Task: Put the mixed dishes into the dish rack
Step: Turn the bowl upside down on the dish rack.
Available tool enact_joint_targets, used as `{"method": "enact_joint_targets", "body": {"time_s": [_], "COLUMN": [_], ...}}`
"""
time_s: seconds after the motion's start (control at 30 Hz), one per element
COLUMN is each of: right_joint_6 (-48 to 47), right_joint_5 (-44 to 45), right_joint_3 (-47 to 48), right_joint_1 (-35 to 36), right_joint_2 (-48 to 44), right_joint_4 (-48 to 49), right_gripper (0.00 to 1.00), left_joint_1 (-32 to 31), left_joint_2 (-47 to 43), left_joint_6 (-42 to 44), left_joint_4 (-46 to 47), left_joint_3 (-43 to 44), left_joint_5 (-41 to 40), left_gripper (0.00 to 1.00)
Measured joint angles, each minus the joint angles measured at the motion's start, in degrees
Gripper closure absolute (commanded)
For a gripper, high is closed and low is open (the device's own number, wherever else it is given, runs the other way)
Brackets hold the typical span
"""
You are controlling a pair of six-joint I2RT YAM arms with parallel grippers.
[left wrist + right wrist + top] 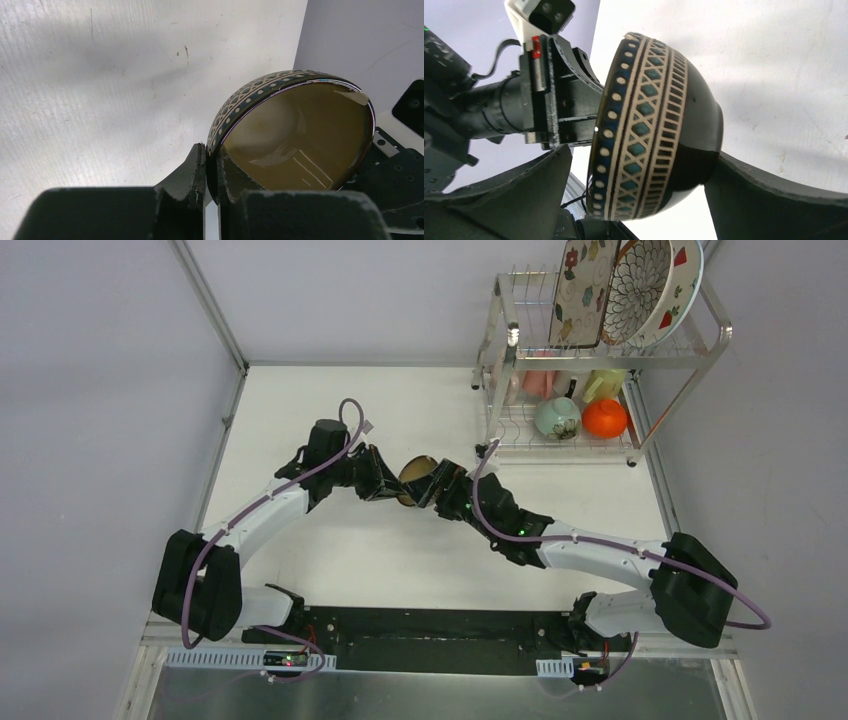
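Observation:
The dark brown bowl point(418, 478), with a cream and teal lattice band, hangs on its side above the table's middle, between my two grippers. My left gripper point(397, 487) is shut on the bowl's rim, one finger inside and one outside, as the left wrist view shows (gripper point(212, 152), bowl point(300, 135)). My right gripper point(438, 487) is open, its fingers straddling the bowl point(659, 125) from rim to foot; the right gripper point(641, 155) has a gap at the rim side. The dish rack point(610, 352) stands at the far right.
The rack's upper shelf holds the floral rectangular plate point(583, 280), brown-petal round plate point(635, 285) and strawberry white plate point(682, 290). Its lower shelf holds the pale green bowl point(557, 418), red-orange bowl point(604, 418), pink cup point(540, 382) and yellow cup point(603, 386).

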Motion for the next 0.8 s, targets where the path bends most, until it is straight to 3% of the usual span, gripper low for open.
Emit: {"method": "enact_joint_targets", "body": {"time_s": [0.53,0.8], "right_joint_6": [-0.98,-1.14], "right_joint_5": [4.39,4.79], "right_joint_3": [-1.86,-1.90], "right_joint_1": [-0.04,-0.44], "right_joint_2": [-3.34,-2.43], "right_joint_4": [-2.05,-1.66], "right_gripper": [0.48,0.53], "left_joint_1": [0.00,0.02], "left_joint_2": [1.27,2.84], "left_joint_6": [-2.78,-2.78], "left_joint_4": [2.86,4.42], "left_joint_3": [-1.51,-1.99], "left_joint_5": [0.81,1.07], "left_gripper": [1.00,0.94]}}
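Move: The dark patterned bowl, on its side with its rim pinched by the left fingers, sits between the right hand's open fingers, its middle about 2 cm ahead, 3 cm left and level. From the left hand its middle is about 3 cm ahead, 4 cm right. On the rack's lower tier, the green bowl lies some 28 cm right and 15 cm ahead of the right hand, the orange bowl about 39 cm right and 15 cm ahead; both roughly 8 cm lower. The right hand shifts about 2 cm right and pinches the bowl rim-to-foot while the left holds on. ##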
